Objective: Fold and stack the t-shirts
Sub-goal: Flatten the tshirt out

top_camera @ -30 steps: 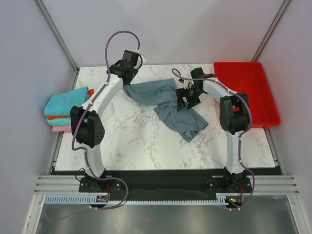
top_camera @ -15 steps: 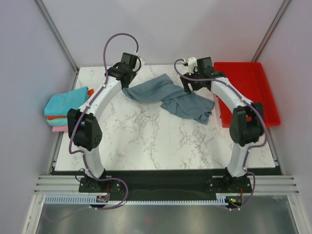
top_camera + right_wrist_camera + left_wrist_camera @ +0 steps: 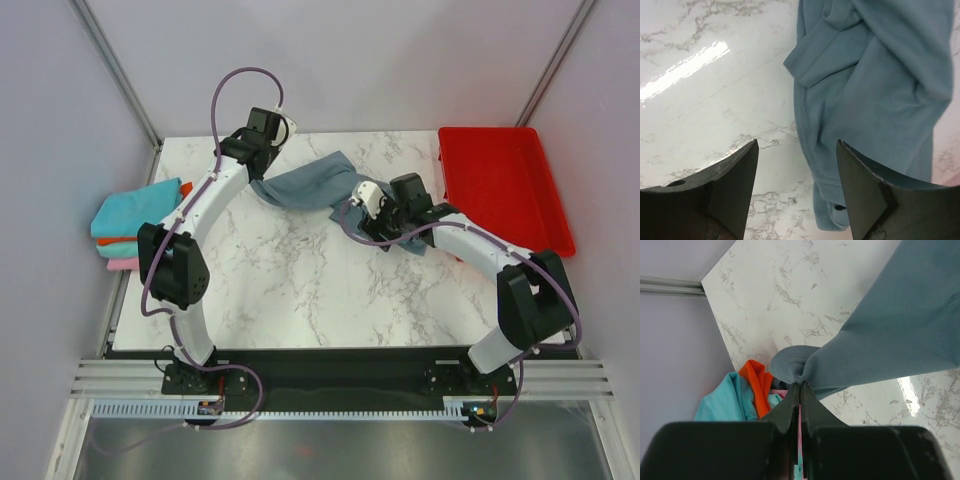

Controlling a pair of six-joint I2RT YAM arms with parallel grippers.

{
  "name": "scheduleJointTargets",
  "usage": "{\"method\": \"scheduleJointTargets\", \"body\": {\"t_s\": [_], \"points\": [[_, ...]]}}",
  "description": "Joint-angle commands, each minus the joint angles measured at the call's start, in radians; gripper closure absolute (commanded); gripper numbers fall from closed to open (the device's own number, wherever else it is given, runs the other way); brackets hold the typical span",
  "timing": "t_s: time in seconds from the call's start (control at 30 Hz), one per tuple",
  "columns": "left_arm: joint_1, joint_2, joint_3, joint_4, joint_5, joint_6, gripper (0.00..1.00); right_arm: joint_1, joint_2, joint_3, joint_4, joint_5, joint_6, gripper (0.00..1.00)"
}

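The slate grey-blue t-shirt (image 3: 308, 186) lies crumpled across the back middle of the table. My left gripper (image 3: 262, 176) is shut on a bunched edge of it at its left end, seen pinched at the fingertips (image 3: 801, 385). My right gripper (image 3: 372, 226) hovers low over the shirt's right part, which its arm partly hides. In the right wrist view the right gripper (image 3: 797, 144) is open and holds nothing, with the shirt's (image 3: 875, 90) hem edge between and beyond the fingers. Folded teal (image 3: 130, 211), orange (image 3: 112, 241) and pink (image 3: 125, 264) t-shirts sit stacked at the table's left edge.
A red plastic tray (image 3: 505, 190) stands at the back right, close to the right arm. The marble table (image 3: 300, 290) shows bare in front of the shirt. Purple-grey walls close in on both sides.
My right gripper has risen a little, and its jaws have narrowed a little. The shirt's right part shifted. The left gripper stayed put.
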Motion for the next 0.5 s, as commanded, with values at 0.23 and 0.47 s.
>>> {"method": "scheduleJointTargets", "body": {"t_s": [0.23,0.47], "points": [[0.007,-0.051,-0.005,-0.002,0.009,-0.023,0.98,0.065,0.077,-0.035,0.231,-0.004,-0.057,0.31],[0.012,-0.046,-0.005,-0.004,0.009,-0.025,0.98,0.108,0.156,0.008,0.259,0.001,-0.022,0.32]]}}
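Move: The shirt's small folded flap, the point at its near-left edge, lies roughly 9 cm to the right hand's left, 6 cm ahead and 9 cm below its open, empty fingers. The shirt's right end lies some 6 cm to this hand's right and 4 cm ahead; the red bin's middle is about 24 cm right and 16 cm ahead. From the left hand, still pinching the shirt's far-left part, the flap lies about 15 cm right, 5 cm back and 20 cm below. Leftward and down the right hand glides towards the folded flap at the shirt's near-left edge: it sinks first, then mostly slides left, about 4.5 cm sideways and 3.5 cm lower in all. The wrist turns a little counter-clockwise, some 5 degrees, and the fingers stay wide open, with no touch on the cloth to be seen. ##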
